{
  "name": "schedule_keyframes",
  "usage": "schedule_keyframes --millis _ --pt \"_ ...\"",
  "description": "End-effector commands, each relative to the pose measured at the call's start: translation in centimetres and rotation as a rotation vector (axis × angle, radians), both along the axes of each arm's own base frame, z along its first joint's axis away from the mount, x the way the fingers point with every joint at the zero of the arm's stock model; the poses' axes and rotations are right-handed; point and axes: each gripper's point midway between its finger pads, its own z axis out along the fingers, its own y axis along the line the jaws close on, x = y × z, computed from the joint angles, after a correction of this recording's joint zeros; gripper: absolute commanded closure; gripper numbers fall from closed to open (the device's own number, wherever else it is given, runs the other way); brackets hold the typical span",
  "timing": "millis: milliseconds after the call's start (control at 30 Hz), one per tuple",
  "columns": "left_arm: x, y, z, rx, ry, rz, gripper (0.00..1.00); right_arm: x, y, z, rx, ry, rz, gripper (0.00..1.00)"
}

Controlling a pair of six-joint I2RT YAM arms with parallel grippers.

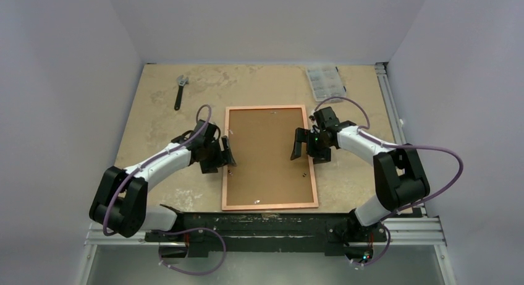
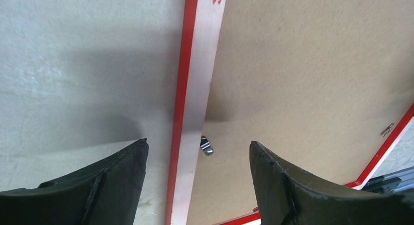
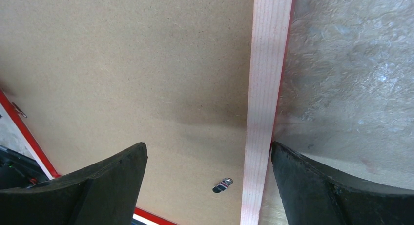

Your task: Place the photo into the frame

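The frame (image 1: 266,108) lies back-up in the middle of the table, with a brown backing board (image 1: 267,155) filling it. The photo is hidden. My left gripper (image 1: 227,154) hovers open over the frame's left rail (image 2: 195,88); one finger is over the table, the other over the board (image 2: 302,64). A small metal clip (image 2: 207,146) shows between them. My right gripper (image 1: 304,146) is open astride the right rail (image 3: 266,88), its outer fingertip close beside the rail's outer edge. Another clip (image 3: 223,184) lies on the board (image 3: 122,64) between its fingers. Neither gripper holds anything.
A black wrench (image 1: 180,90) lies at the back left of the table. A clear plastic parts box (image 1: 324,81) stands at the back right. Metal rails (image 1: 389,106) run along the table's right edge, and white walls close in on three sides.
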Motion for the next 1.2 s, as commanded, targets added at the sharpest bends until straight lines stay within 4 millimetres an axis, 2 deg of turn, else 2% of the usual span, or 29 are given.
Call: schedule_keyframes --millis 0,167,433,700,867,1000,1033,1167 --pt "-0.4 -0.4 0.0 0.030 -0.020 0.017 0.28 0.0 0.1 1.2 0.002 -0.042 0.015 0.04" --pt "-0.2 -0.4 -0.7 0.090 0.002 0.033 0.35 -0.1 0.2 0.9 0.011 -0.039 0.018 0.04" --pt "-0.5 -0.8 -1.5 0.123 0.034 0.023 0.52 -0.2 0.3 0.5 0.015 -0.030 0.024 0.04" --pt "-0.9 -0.8 -1.8 0.127 0.041 0.019 0.80 0.1 0.6 0.7 0.021 -0.031 0.031 0.04" --pt "-0.7 -0.9 -1.7 0.126 0.033 0.012 0.93 0.1 0.6 0.8 0.022 -0.031 0.032 0.04" --pt "-0.5 -1.0 -1.1 0.120 0.020 0.008 0.97 0.1 0.5 0.8 0.016 -0.028 0.037 0.04" --pt "-0.4 -1.1 -0.9 0.116 0.015 0.006 1.00 0.0 0.5 0.8 0.014 -0.027 0.038 0.04" --pt "-0.1 -1.7 0.0 0.080 -0.011 -0.002 1.00 -0.1 0.3 0.6 0.008 -0.022 0.043 0.04"
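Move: The frame's left rail runs fore and aft under the left hand, its grip spot level sideways, about 1 cm back and 2 cm below. A metal clip lies just inside this rail, roughly 2 cm right and 1 cm back of the hand. From the right hand, that grip spot is some 24 cm left, 3 cm back and 1 cm down; the right rail lies level ahead-wise, about 2 cm right and 1 cm down. The frame's left rail is pinched by the left hand, which sinks some 2 cm, edging back about 1 cm, while rolling its left side up by some 10 degrees, and closes its fingers from wide open onto the rail's inner and outer sides. The right hand stays put, open, its outer finger still against the outside of the right rail. ##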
